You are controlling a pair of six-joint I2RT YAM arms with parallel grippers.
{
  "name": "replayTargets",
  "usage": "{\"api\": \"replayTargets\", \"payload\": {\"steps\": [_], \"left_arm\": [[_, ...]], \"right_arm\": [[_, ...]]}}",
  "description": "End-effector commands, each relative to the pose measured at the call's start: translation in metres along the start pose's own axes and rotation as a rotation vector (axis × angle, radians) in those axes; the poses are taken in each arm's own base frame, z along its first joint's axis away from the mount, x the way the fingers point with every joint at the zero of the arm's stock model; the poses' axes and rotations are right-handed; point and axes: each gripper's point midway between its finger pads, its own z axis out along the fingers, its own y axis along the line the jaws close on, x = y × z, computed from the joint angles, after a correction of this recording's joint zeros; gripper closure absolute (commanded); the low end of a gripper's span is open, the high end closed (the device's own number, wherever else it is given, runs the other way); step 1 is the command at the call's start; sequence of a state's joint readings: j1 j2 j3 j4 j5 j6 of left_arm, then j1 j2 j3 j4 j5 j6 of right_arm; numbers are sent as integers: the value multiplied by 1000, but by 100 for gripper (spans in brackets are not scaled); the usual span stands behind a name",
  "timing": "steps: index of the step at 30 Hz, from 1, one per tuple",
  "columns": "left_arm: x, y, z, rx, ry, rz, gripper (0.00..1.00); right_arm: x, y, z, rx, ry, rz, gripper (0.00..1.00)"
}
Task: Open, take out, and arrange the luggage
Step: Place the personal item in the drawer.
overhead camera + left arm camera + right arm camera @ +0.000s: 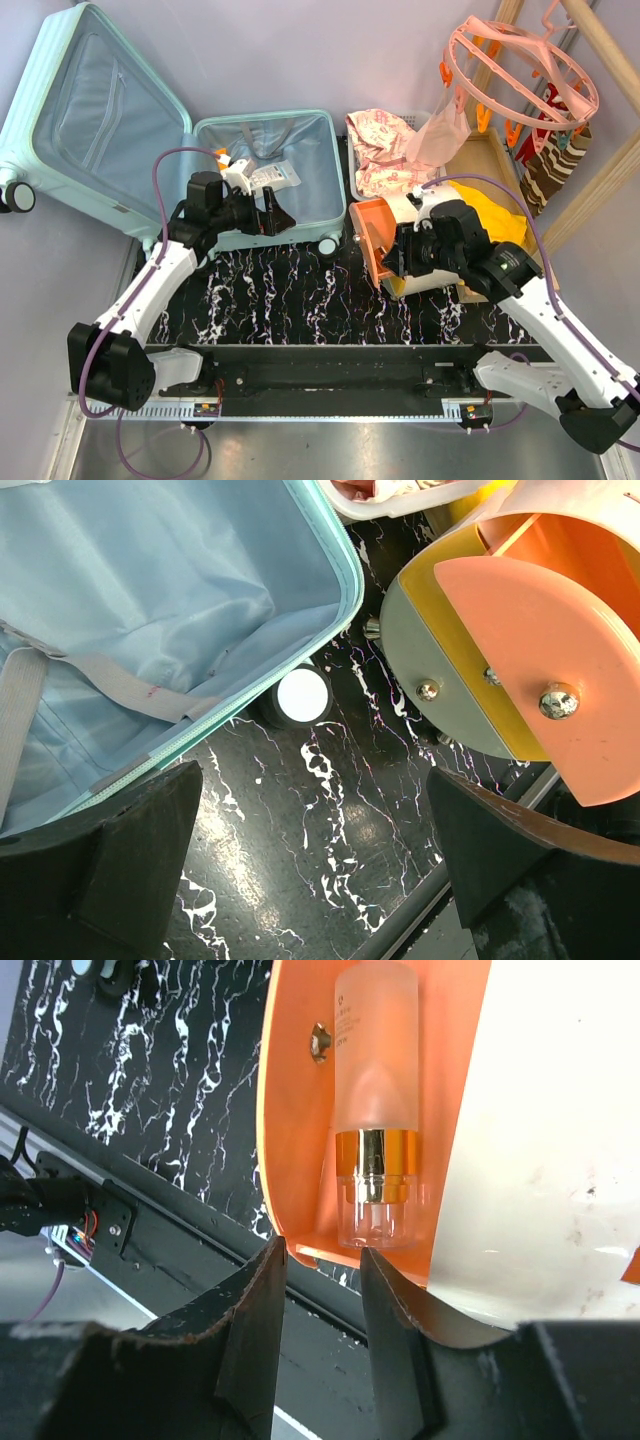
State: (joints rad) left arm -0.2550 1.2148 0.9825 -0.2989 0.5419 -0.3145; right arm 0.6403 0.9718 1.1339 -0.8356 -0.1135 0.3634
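Observation:
The pale mint luggage lies open, its lid leaning back at the far left. A white packet and a small bottle rest on its lining. My left gripper hovers at the luggage's front rim, open, with only marble table under it. A cream cylinder with an orange end lies right of the luggage. My right gripper is half closed, both tips over the orange end. A frosted pump bottle sits inside.
A white basket holding pink printed cloth stands behind the cylinder. A pink clip hanger hangs at the back right over yellow cloth. Wooden poles cross the right corner. A luggage wheel faces the orange disc.

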Motion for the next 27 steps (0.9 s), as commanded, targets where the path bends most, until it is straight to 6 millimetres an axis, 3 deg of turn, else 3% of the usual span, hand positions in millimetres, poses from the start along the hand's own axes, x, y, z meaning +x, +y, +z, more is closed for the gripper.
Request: {"api": "replayTargets", "payload": {"steps": [1, 4, 7, 10, 13, 17, 18, 20, 21, 25, 26, 27], "left_arm": [[-21, -9, -6, 15, -65, 53, 1], [-24, -4, -10, -15, -79, 65, 1], [-34, 12, -24, -128, -133, 85, 1], [-48, 40, -41, -256, -218, 66, 1], [-58, 61, -44, -313, -256, 10, 1], [-68, 85, -32, -359, -227, -57, 1], [-71, 88, -28, -368, -220, -62, 1], [-77, 99, -20, -396, -204, -75, 1], [-80, 103, -17, -407, -206, -75, 1], [-93, 141, -7, -550, -224, -74, 1], [-89, 156, 1, -586, -208, -89, 1], [-96, 163, 3, -607, -224, -94, 1]], "right_arm": [[-25, 3, -10, 1, -110, -6, 55], [-31, 14, -18, -47, -138, -13, 54], [-43, 25, -36, -92, -192, -27, 52], [-59, 35, -59, -129, -273, -47, 49], [-77, 42, -72, -139, -327, -78, 46], [-98, 31, -62, -47, -345, -122, 40], [-103, 27, -50, -14, -329, -126, 39], [-122, 23, -49, 37, -364, -154, 37], [-129, 22, -39, 54, -361, -168, 36], [-169, 11, -29, 103, -441, -173, 29], [-185, -14, -31, 136, -468, -114, 28], [-197, -9, -24, 54, -478, -95, 28]]}}
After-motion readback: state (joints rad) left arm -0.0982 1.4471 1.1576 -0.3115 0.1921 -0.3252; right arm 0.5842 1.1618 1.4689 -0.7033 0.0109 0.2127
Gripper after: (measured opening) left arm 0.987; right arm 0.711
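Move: The drawer bottle already lies released in the open drawer, some 6 cm ahead of the right hand, 3 left and 7 below; the organizer's body is about 7 ahead and 9 right. From the left hand, the green tube in the suitcase lies about 9 ahead, 12 left and 17 below; the gold-capped bottle is 7 ahead, 17 left, the white pouch 17 ahead, 3 left, the orange tube 23 ahead, 15 left. Right hand lifts about 12 cm off the drawer bottle, then forward, opening wider; left swings forward-left over the suitcase. ##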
